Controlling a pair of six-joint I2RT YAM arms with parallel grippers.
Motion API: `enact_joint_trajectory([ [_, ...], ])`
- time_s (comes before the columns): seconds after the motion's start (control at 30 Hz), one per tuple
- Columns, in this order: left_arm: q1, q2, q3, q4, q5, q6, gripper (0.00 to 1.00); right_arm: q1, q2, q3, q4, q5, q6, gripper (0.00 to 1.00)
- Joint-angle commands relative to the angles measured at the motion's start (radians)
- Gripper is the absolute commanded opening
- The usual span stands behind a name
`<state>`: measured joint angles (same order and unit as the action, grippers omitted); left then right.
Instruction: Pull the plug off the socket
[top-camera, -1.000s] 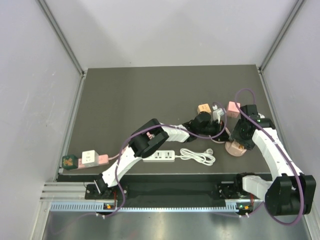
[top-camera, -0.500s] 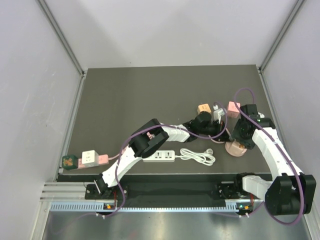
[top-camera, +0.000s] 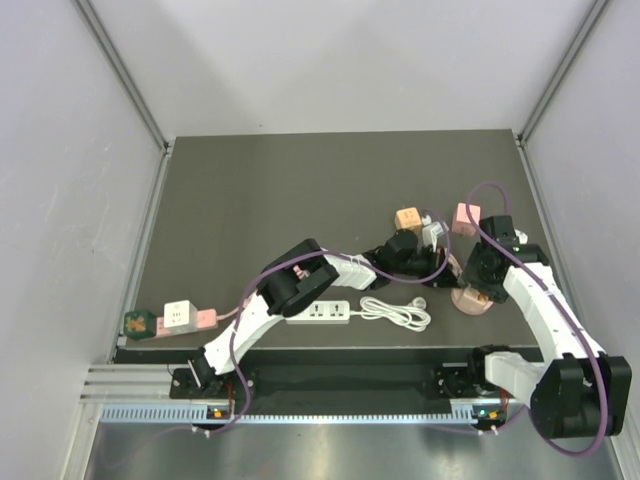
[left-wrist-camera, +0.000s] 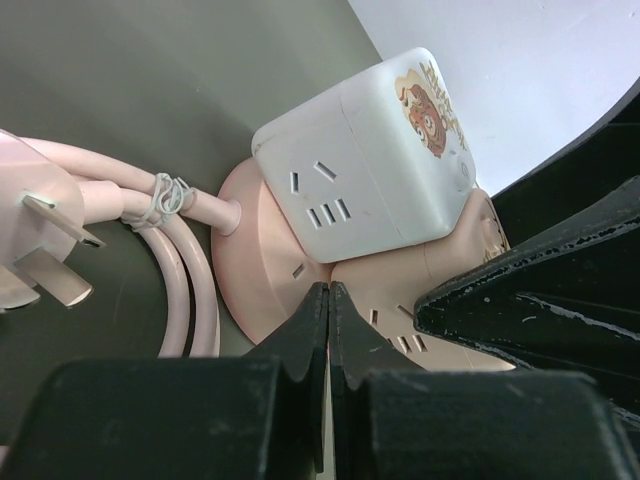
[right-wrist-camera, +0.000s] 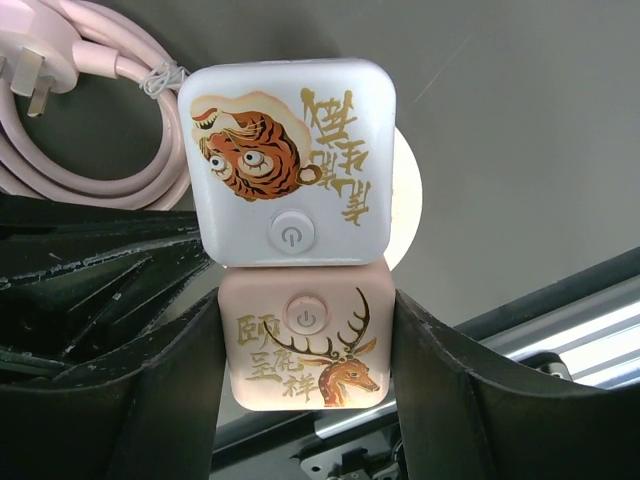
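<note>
A round pink socket base (left-wrist-camera: 258, 262) lies on the dark table at the right (top-camera: 470, 299). Two cube plugs stand on it: a white one with a tiger (right-wrist-camera: 285, 165) and a pink one with a deer (right-wrist-camera: 305, 365). My right gripper (right-wrist-camera: 305, 315) is shut on the pink deer plug, one finger against each side. My left gripper (left-wrist-camera: 328, 292) is shut with nothing between its jaws, its tips resting on the socket base to the left of the two cubes (left-wrist-camera: 370, 160). The socket's own pink cable and plug (left-wrist-camera: 45, 240) lie coiled beside it.
An orange cube (top-camera: 406, 217) and a pink cube (top-camera: 467, 216) sit behind the arms. A white power strip (top-camera: 318, 312) with its coiled cable (top-camera: 395, 312) lies at the front. A pink strip with a white cube (top-camera: 179, 316) and a green cube (top-camera: 138, 323) is at the front left.
The right wrist has barely moved, with the pink deer plug still in its grip. The left gripper stays shut on the socket base.
</note>
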<state>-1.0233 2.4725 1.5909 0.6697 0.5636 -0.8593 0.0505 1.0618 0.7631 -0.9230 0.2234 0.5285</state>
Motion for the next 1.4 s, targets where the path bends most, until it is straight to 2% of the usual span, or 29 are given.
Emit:
enact_joint_trajectory([
  [0.0,-0.058,0.043,-0.043,-0.168,0.032,0.041,0.0,0.014,-0.051,0.036,0.207,-0.001,0.063,0.0],
  [0.13,-0.08,0.042,-0.01,-0.245,-0.02,0.094,0.0,0.014,-0.043,0.073,0.207,-0.032,0.088,0.0],
  [0.33,-0.081,0.048,0.018,-0.304,-0.025,0.108,0.0,0.014,-0.052,0.159,0.15,-0.053,0.102,0.0],
  [0.63,-0.089,0.043,0.029,-0.329,-0.039,0.131,0.0,0.014,-0.037,0.239,0.075,-0.061,0.09,0.0],
  [0.8,-0.078,0.016,-0.011,-0.245,-0.024,0.128,0.0,0.014,-0.054,0.255,-0.008,0.008,0.045,0.0],
  [1.0,-0.061,-0.041,-0.051,-0.147,0.065,0.146,0.0,0.012,-0.112,0.271,-0.051,0.06,0.019,0.0],
  [1.13,-0.055,-0.157,-0.169,0.058,0.096,0.138,0.0,0.012,-0.126,0.301,-0.063,0.077,0.004,0.0],
  [1.23,-0.047,-0.269,-0.239,0.077,0.087,0.198,0.0,0.012,-0.137,0.332,-0.034,0.083,-0.013,0.0],
  [1.37,-0.02,-0.435,-0.385,0.111,0.013,0.319,0.0,0.012,-0.163,0.306,0.117,0.027,-0.03,0.0],
])
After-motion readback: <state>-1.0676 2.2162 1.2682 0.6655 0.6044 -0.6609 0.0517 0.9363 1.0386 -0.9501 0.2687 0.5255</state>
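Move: The right hand already grips the deer plug, with the round pink socket's middle about 4 cm below and 2 cm ahead. A white tiger plug sits on that socket some 4 cm ahead and 2 cm to the right of the hand. The pink cord coil lies about 6 cm ahead, 6 cm left and 6 cm down. From the left hand, fingers shut at the socket's left side, the socket's middle is about 4 cm right, 1 cm back and 1 cm lower. Keeping its grip on the deer plug, the right hand pulls it up off the socket by about 12 cm and some 4 cm forward, its fingers swinging outward about 20 degrees. The left hand's shut fingertips bear on the socket's side and shift slightly right, then leave it, sweeping about 6 cm back and afterwards left, rising a little at the end. ##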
